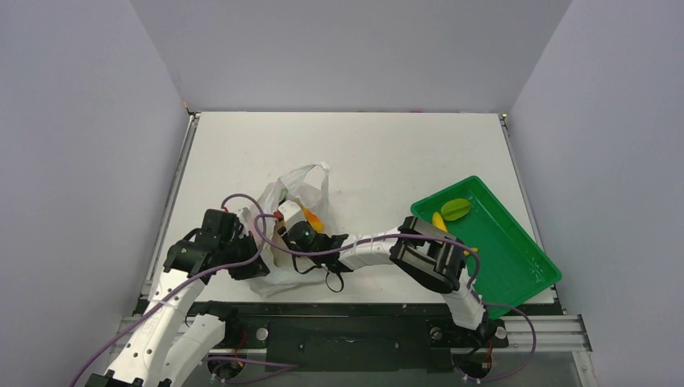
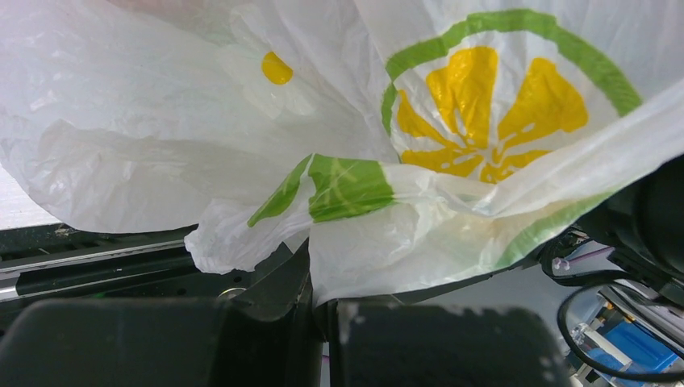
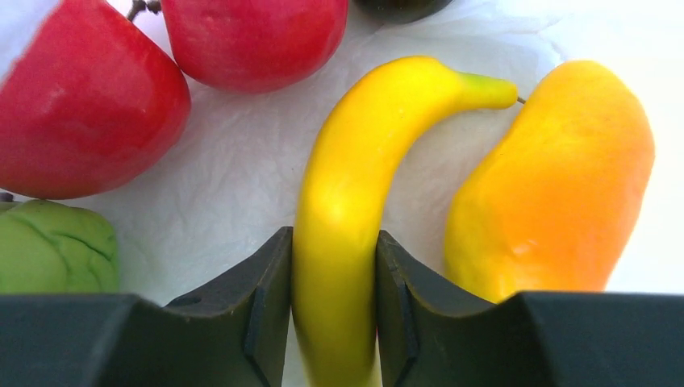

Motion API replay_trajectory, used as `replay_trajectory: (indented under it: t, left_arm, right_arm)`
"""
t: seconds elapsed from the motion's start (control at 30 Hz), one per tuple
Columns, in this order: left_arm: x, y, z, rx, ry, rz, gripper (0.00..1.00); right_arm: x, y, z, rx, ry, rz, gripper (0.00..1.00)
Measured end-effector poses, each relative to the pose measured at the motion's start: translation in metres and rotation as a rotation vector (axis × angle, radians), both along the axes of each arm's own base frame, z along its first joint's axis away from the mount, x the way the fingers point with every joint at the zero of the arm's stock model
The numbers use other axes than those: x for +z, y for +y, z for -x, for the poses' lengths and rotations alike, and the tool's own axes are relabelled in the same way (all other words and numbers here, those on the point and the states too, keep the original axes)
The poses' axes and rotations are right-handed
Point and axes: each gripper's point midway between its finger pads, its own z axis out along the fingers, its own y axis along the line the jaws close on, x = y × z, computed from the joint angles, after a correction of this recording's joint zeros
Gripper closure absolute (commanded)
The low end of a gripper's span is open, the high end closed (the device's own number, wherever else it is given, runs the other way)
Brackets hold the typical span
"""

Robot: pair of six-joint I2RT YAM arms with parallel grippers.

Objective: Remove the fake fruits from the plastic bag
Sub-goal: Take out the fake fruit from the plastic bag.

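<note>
The plastic bag (image 1: 297, 184) lies crumpled left of centre, its white film printed with green and yellow (image 2: 161, 145). My left gripper (image 2: 319, 282) is shut on the bag's lower edge, near the table's front (image 1: 255, 258). My right gripper (image 1: 300, 235) reaches into the bag's mouth. Inside, it (image 3: 334, 242) is shut on a yellow banana (image 3: 363, 137), one finger on each side. Around it on the white film lie an orange-yellow mango (image 3: 556, 177), two red apples (image 3: 81, 121) (image 3: 254, 36), a green fruit (image 3: 52, 246) and a dark piece (image 3: 399, 6).
A green rectangular tray (image 1: 516, 262) sits tilted at the right front of the table, holding a green starfruit (image 1: 456, 209) and a yellow banana (image 1: 439, 221). Purple cables loop over both arms. Grey walls enclose the white table.
</note>
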Motion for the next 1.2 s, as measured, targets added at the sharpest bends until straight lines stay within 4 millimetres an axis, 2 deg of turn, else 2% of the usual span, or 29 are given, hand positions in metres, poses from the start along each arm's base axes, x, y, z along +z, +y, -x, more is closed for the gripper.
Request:
replay_trajectory:
  t: [0.17,0.37,0.5,0.6,0.7,0.83,0.93,1.03,1.2]
  left_arm:
    - [0.000,-0.001,-0.002,-0.002,0.000,0.001,1.00]
    - [0.000,-0.001,-0.003,-0.005,-0.005,0.002,1.00]
    - [0.000,-0.001,-0.004,-0.005,-0.007,0.002,1.00]
    - [0.000,-0.002,-0.005,-0.006,-0.010,0.007,1.00]
    - [0.001,-0.004,-0.007,-0.008,-0.021,0.014,1.00]
    - [0.003,-0.005,-0.011,-0.008,-0.039,0.020,1.00]
    - [0.007,-0.006,-0.014,-0.006,-0.064,0.029,1.00]
    - [0.009,-0.006,-0.015,-0.006,-0.086,0.035,1.00]
    - [0.011,-0.007,-0.017,-0.006,-0.097,0.037,1.00]
  right_arm:
    - [0.024,-0.001,-0.002,-0.007,-0.008,-0.030,0.98]
    - [0.083,0.004,-0.003,0.013,-0.032,-0.147,1.00]
    - [0.109,0.010,0.004,0.073,-0.008,-0.218,1.00]
    - [0.111,0.015,0.015,0.139,0.036,-0.240,1.00]
    - [0.102,0.013,0.027,0.198,0.095,-0.231,1.00]
    - [0.088,-0.005,0.045,0.237,0.174,-0.204,1.00]
    - [0.086,-0.022,0.063,0.276,0.224,-0.185,1.00]
    - [0.101,-0.030,0.078,0.331,0.245,-0.191,1.00]
    - [0.146,-0.046,0.095,0.405,0.198,-0.250,1.00]
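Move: The right hand already grips the banana in the plastic bag; the green tray it goes to has its middle about 49 cm to the right and 2 cm back, at nearly the same height. Beside the fingers, the mango lies some 5 cm ahead and 6 cm right, a red apple about 6 cm ahead and 6 cm left. From the left hand on the bag's rim, the tray is roughly 10 cm ahead, 52 cm right, 10 cm lower. The right hand lifts the gripped banana about 15 cm, then also draws back 10 cm, turning some 20 degrees counter-clockwise. ##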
